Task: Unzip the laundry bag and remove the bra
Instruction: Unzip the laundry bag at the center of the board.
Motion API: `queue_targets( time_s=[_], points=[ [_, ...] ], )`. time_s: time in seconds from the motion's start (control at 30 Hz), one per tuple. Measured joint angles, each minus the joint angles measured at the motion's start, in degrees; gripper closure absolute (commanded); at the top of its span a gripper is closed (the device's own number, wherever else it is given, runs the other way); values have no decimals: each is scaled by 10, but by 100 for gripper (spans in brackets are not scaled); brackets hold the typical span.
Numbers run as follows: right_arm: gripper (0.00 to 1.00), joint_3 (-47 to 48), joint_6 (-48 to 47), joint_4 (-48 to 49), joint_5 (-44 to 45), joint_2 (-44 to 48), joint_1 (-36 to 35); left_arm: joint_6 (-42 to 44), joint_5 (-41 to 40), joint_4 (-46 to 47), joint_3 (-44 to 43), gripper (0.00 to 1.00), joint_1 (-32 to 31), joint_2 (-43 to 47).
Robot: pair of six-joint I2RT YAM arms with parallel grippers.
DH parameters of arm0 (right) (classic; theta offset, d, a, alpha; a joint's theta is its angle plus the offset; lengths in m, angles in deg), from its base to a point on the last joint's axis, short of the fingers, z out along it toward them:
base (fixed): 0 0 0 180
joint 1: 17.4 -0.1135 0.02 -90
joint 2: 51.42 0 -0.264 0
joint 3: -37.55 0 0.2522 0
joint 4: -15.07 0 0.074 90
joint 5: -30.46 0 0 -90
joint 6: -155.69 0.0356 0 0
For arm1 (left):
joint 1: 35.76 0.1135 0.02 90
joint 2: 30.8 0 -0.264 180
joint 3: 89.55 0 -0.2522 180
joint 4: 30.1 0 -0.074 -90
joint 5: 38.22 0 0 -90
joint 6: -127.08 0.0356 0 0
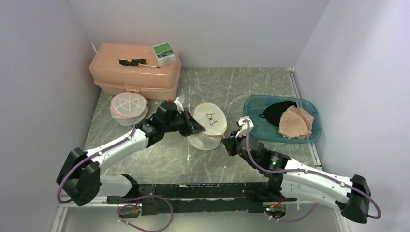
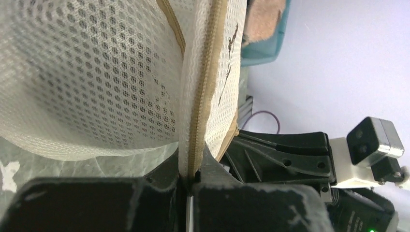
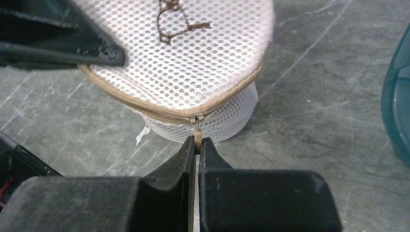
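Observation:
A round white mesh laundry bag [image 1: 209,126] with a tan zipper is held up above the table's middle. It fills the left wrist view [image 2: 96,77] and shows in the right wrist view [image 3: 193,63]. My left gripper [image 1: 199,128] is shut on the bag's zipper seam [image 2: 196,121] at its left side. My right gripper [image 1: 228,141] is shut on the tan zipper pull tab [image 3: 197,136] at the bag's right edge. The zipper looks closed along the visible part. The bra inside is hidden by the mesh.
A teal tray [image 1: 309,136] at the right holds a black and a beige garment [image 1: 296,122]. A peach toolbox [image 1: 135,71] with a screwdriver and a green box stands at the back left. A second round mesh bag [image 1: 128,107] lies in front of it.

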Motion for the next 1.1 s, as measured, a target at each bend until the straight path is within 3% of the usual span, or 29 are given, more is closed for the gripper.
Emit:
queue_targets(
  time_s=[0.07,0.1,0.3,0.57,0.7,0.97,1.1],
  points=[
    [100,17,-12,-22,-7,12,0,33,34,-2,-26,96,13,-14],
    [100,28,-17,-31,-9,18,-1,57,58,-4,-47,91,21,-23],
    [100,61,-20,-46,-23,32,-21,143,120,2,-106,45,44,-61],
    [100,6,5,-18,-49,-30,-28,146,148,59,-28,19,64,-142],
    [100,0,12,-14,-58,-58,-29,131,136,42,6,15,69,-123],
    [100,7,14,-7,-58,-62,-29,71,70,-16,9,12,71,60],
    [100,12,13,-5,-58,-66,-30,15,29,-37,16,12,49,100]
  ],
)
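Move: At the bag's left front rim, the left hand already pinches the zipped seam; the laundry bag's middle is about 1 cm ahead, 2 cm right and 6 cm below it. The right hand already grips the zip pull, with the bag's middle some 4 cm ahead, 6 cm left and 4 cm below. The teal bin stands about 8 cm ahead, 27 cm right and 10 cm below the right hand. Letting go of the bag's rim, the left hand lifts about 4 cm and opens wide while it dips roughly 10 cm, then rises as far again and eases some 3 cm left, clear of the rim. The right hand keeps its pinch on the zip pull, rising with it 4–5 cm, then coming down about 8 cm and 2 cm back and left. ##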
